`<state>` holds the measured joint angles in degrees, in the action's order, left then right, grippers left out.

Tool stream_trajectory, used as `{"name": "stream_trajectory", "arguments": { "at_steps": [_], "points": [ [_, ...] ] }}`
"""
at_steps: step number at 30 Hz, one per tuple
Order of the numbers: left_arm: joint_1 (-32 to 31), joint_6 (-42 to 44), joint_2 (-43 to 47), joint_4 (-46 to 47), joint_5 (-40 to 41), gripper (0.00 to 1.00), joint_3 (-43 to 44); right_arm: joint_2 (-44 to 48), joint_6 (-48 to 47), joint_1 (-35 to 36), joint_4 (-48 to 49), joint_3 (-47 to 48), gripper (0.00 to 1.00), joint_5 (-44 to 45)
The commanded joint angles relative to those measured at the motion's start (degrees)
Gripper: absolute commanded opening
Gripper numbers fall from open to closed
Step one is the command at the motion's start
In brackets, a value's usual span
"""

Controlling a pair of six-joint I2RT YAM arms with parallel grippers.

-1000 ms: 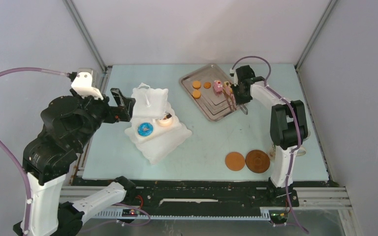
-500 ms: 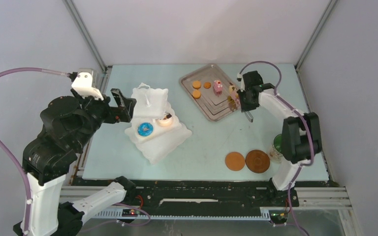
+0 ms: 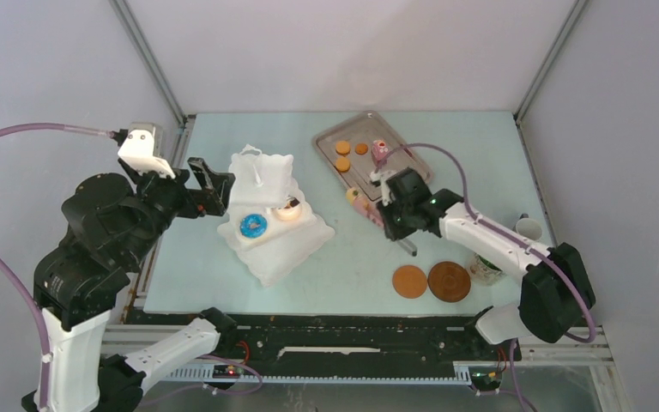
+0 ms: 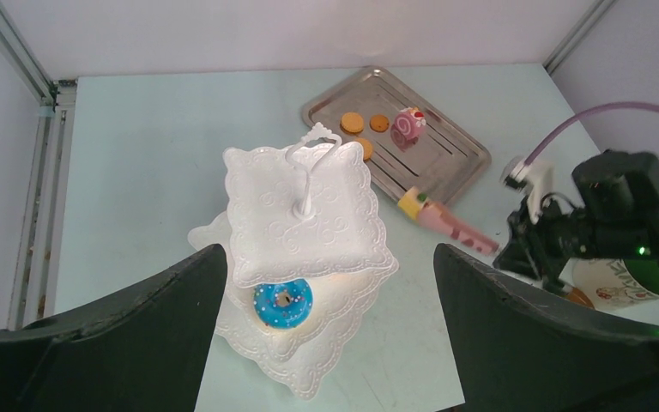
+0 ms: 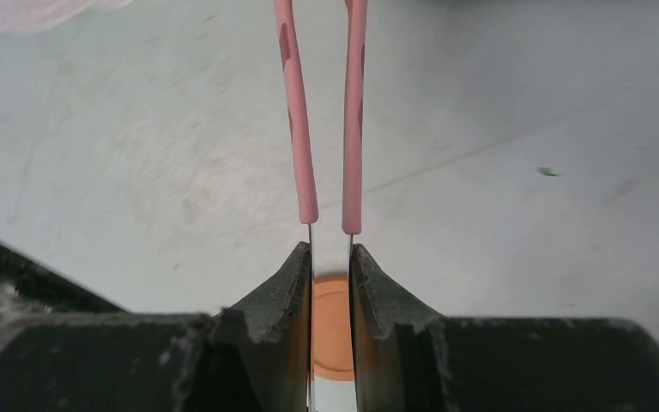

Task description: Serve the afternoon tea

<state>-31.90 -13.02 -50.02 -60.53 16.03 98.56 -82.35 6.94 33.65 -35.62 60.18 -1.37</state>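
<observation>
My right gripper [image 3: 388, 209] [image 5: 330, 251] is shut on the metal handles of the pink tongs [image 5: 296, 112] [image 4: 450, 227]. The tongs' tips pinch a yellow-and-pink cake slice [image 3: 355, 196] [image 4: 412, 204] just off the tray's near corner, right of the white three-tier stand [image 3: 266, 245] [image 4: 309, 202]. On the stand lie a blue doughnut [image 3: 253, 226] [image 4: 283, 302] and a brown-topped pastry [image 3: 288, 209]. My left gripper [image 3: 213, 184] [image 4: 326, 257] hangs open beside and above the stand, holding nothing.
The silver tray [image 3: 395, 184] holds orange biscuits [image 3: 342, 148] and a pink roll slice [image 3: 380, 151]. Two brown coasters [image 3: 409, 281] [image 3: 449, 281] lie near the front. A green-lined mug [image 3: 486, 262] is half hidden behind the right arm. A small white cup [image 3: 528, 227] stands further right.
The right arm has swung from the tray's right side down and left, carrying the tongs and cake slice off the tray toward the stand. The left arm barely moved.
</observation>
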Motion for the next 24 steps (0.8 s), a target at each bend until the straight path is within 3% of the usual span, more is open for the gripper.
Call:
{"name": "stream_trajectory", "arguments": {
  "at_steps": [1,8,18,24],
  "points": [
    [-0.5,0.0,0.4,1.9,-1.1,0.98,-0.3,1.5,1.5,7.5,5.3,-1.6,0.12,-2.2],
    [-1.2,-0.3,0.3,1.5,-0.9,0.98,0.4,-3.4,2.9,16.0,11.4,-0.4,0.12,-3.4],
    [-1.2,-0.5,0.2,1.5,-1.2,0.98,0.8,-10.6,1.1,19.6,13.1,4.2,0.12,-1.9],
    [-1.2,-0.6,0.4,1.3,-0.8,0.98,0.7,-14.0,0.1,19.9,12.7,7.5,0.18,-2.3]
  ]
}}
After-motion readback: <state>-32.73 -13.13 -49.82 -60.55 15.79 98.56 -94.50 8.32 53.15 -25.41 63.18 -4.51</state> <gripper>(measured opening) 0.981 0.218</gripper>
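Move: The right hand still grips the pink tongs with the yellow cake at their tip; the tiered stand lies about 29 cm to its left and 5 cm ahead, its middle slightly below the hand. On the stand, the white-topped cake is some 25 cm left and 6 cm ahead, the blue doughnut 34 cm left and 3 cm ahead. The tray is 21 cm ahead and 4 cm left. From the left hand, the stand lies 12 cm ahead, 7 cm right and far below. The right hand keeps the pink tongs pinched and sweeps them left by about 13 cm towards the right side of the tiered stand, drawing back some 6 cm on the way and sinking 3 to 4 cm. The wrist swings about 20 degrees counter-clockwise, most of it early, and the hand slows as the tongs' tip comes in at the stand's lower plates, ending with a slight creep forward. ##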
